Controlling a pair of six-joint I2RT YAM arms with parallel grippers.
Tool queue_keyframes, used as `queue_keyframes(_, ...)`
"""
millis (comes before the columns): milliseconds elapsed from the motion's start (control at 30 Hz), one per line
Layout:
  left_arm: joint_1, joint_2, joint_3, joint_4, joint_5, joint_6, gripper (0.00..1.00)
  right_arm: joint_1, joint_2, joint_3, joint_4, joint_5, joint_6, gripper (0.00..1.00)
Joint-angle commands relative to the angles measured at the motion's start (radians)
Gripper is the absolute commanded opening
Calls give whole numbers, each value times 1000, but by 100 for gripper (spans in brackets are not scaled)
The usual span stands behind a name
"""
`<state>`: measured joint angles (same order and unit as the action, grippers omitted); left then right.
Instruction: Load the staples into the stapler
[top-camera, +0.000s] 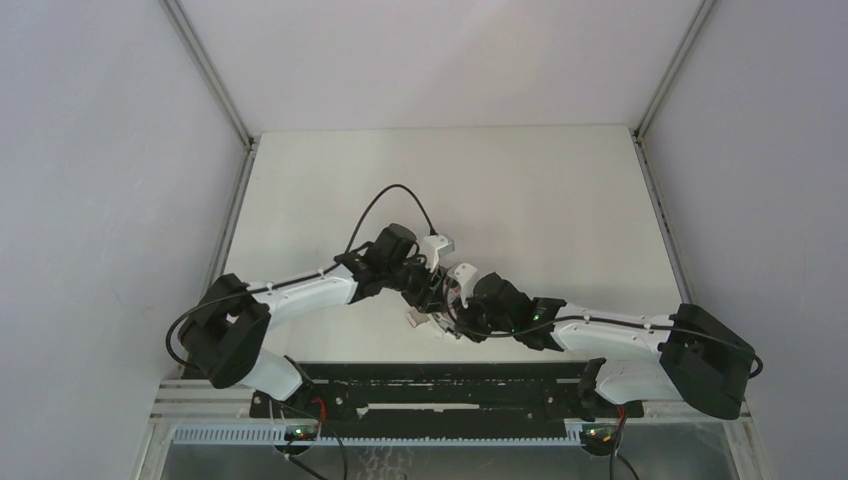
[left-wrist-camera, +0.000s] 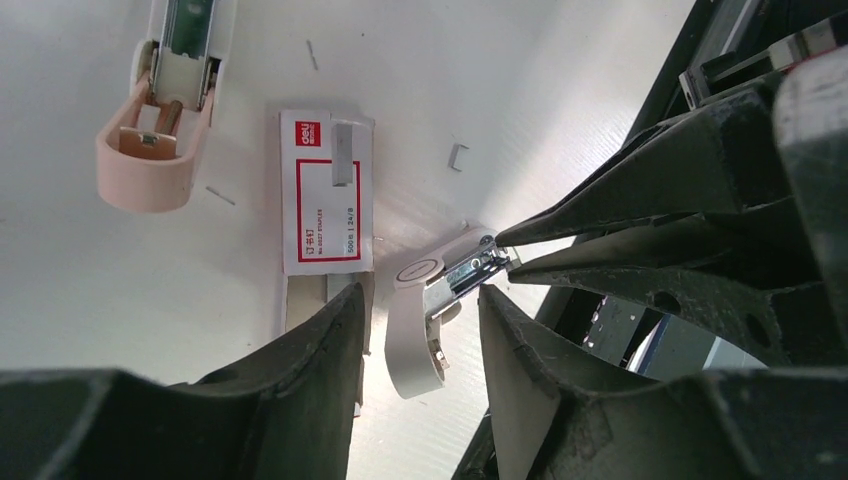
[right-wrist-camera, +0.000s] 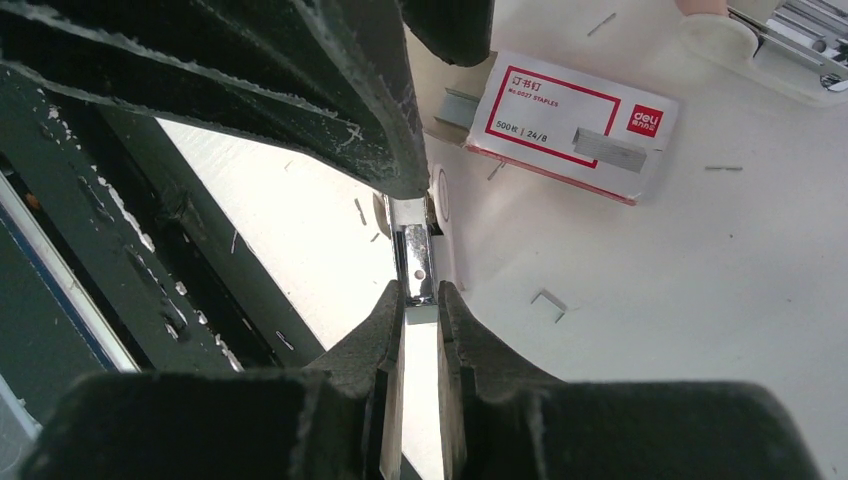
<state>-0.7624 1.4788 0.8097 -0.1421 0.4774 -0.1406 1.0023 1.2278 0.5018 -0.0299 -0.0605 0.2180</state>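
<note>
My right gripper (right-wrist-camera: 418, 295) is shut on the shiny metal rail (right-wrist-camera: 415, 260) of a small white stapler (left-wrist-camera: 410, 345), holding it just above the table. The left gripper (left-wrist-camera: 420, 300) stands open, its fingers on either side of the stapler's curved white end with a gap on both sides. In the left wrist view the right gripper (left-wrist-camera: 500, 250) comes in from the right. The white and red staples box (left-wrist-camera: 325, 190) (right-wrist-camera: 575, 120) lies flat beside the stapler, grey staples (right-wrist-camera: 455, 108) showing at its open end. Both grippers meet near the table's front centre (top-camera: 440, 300).
A second stapler (left-wrist-camera: 160, 140) (right-wrist-camera: 760, 45), pink and white, lies opened out beyond the box. Loose staples (left-wrist-camera: 458, 155) (right-wrist-camera: 548, 303) are scattered on the white table. The black rail (top-camera: 440, 385) runs along the near edge behind the grippers.
</note>
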Motion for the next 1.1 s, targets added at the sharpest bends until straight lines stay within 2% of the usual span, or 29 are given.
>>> queue_keyframes(0,9,-35,-31,25,1,-14,49,10,6,46,35,-7,-30,9)
queue_keyframes(233,13,-53,-51,31,4,-17,52,10,11,62,33,-21,-44,9)
queue_keyframes(667,14,-44,-62,53,27,-28,36,14,58,78,33,-27,-60,9)
queue_keyframes(1067,14,-44,-63,58,34,-29,29,26,95,87,26,-2,-74,9)
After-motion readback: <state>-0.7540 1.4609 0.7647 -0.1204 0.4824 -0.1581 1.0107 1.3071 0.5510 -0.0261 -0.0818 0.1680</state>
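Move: The left hand's half-open fingers are over the near stapler's pink end. The stapler's middle is about 2 cm back, 2 cm right and 3 cm below. From the right hand, pinching a staple strip, that stapler is some 3 cm left, 1 cm ahead and 1 cm lower. From the left hand, the staple box is 2 cm ahead, 3 cm right; the other stapler is 8 cm ahead, 3 cm right, both roughly 5 cm below. Right hand noses its pinched staples about 1 cm left at the magazine; left sinks 1 cm, closing around the pink end. ##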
